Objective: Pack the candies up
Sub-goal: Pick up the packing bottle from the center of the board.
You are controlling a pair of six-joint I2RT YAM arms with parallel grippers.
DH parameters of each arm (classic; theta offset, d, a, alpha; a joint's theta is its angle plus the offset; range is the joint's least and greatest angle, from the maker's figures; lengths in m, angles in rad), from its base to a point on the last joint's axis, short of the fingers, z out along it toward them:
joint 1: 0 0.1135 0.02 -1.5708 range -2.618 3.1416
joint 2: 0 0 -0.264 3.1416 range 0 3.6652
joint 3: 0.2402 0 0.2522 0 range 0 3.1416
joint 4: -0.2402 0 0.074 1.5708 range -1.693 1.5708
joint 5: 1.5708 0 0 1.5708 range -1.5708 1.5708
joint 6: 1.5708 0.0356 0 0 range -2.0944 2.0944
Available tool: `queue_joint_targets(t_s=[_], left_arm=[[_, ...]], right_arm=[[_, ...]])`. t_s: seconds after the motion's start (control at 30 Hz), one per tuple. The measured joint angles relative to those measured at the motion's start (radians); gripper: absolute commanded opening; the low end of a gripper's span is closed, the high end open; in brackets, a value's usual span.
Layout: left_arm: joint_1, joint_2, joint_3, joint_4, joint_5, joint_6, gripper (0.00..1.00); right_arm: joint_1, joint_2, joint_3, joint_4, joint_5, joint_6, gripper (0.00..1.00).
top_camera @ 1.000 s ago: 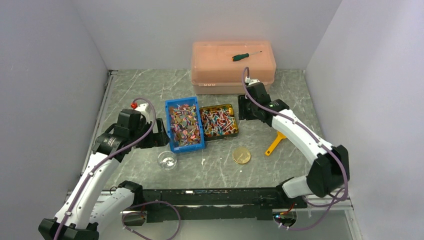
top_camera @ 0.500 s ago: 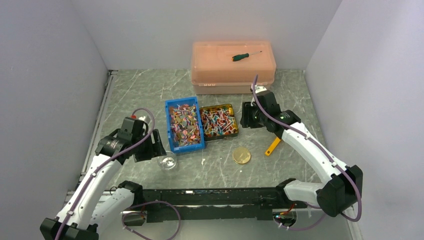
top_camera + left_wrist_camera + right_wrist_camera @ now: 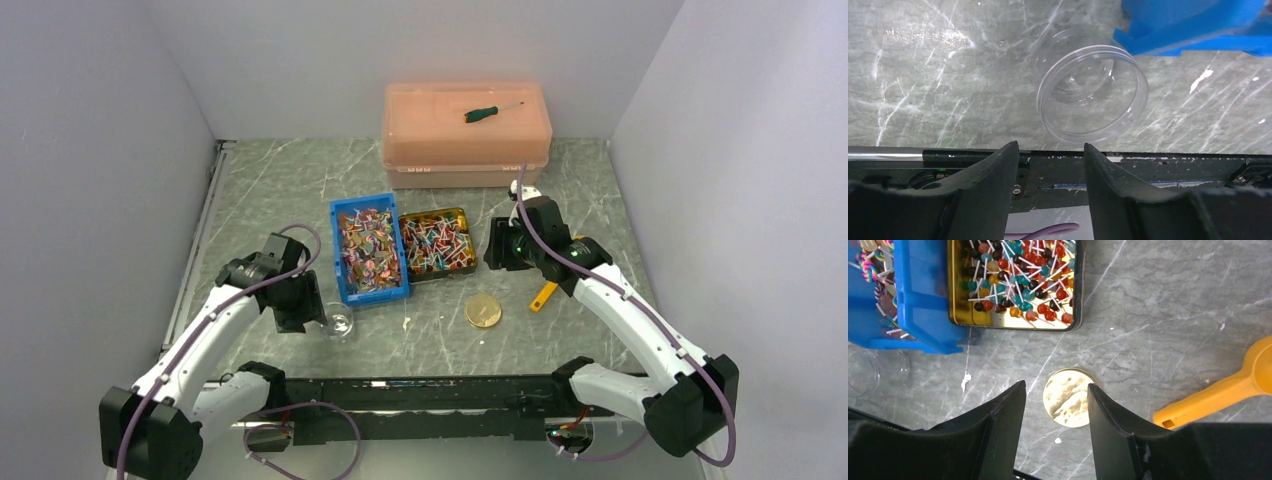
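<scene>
The candies lie in two heaps: mixed wrapped ones in a blue bin (image 3: 368,250) and round ones on sticks (image 3: 1018,280) in a gold tin (image 3: 437,245). A clear empty jar (image 3: 1092,92) stands in front of the bin's near left corner. My left gripper (image 3: 1050,146) hangs just left of the jar (image 3: 337,323), open, with nothing between its fingers. My right gripper (image 3: 1055,386) is open above the table right of the tin. A round gold lid (image 3: 1068,397) lies flat below its gap.
An orange scoop (image 3: 1228,390) lies right of the gold lid (image 3: 483,311). A large orange lidded box (image 3: 466,130) stands at the back with a green-handled screwdriver (image 3: 492,111) on top. Grey walls close in left and right, and a black rail (image 3: 430,395) runs along the near edge.
The left arm swung from beside the blue bin toward the near edge, next to the jar, and its jaws narrowed. The right arm drew back from the tin's right side toward the lid.
</scene>
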Motion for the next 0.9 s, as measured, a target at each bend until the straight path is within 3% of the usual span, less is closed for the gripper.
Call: queue_joint_targets(t_s=[0.23,0.9], left_arm=[[0.000,0.082,-0.019,0.046,-0.012,-0.026,0.48],[-0.020,0.164,-0.053,0.120,-0.006,-0.040,0.10]], right_arm=[[0.000,-0.050,-0.027,-0.003,0.000,0.003,0.51],[0.000,-0.124,-0.066,-0.024,0.000,0.003,0.51]])
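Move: Just off the left hand's fingertips stands the clear packing bottle, its middle roughly 4 cm to the right, 2 cm ahead and 6 cm below. Some 17 cm ahead of that hand and 10 cm right is the blue box; the candy tin lies about 19 cm ahead and 24 cm right, both some 8 cm below. From the idle right hand, the bottle is about 32 cm left, 10 cm back and 13 cm below. Sinking about 3.5 cm and easing 1 cm forward, the left hand brings its fingers to the left side of the bottle's open rim, then drifts slightly right while they go on closing from just over half open to nearly shut, the rim wall between them, one finger inside. The right hand, fingers half open, draws back some 2 cm. ##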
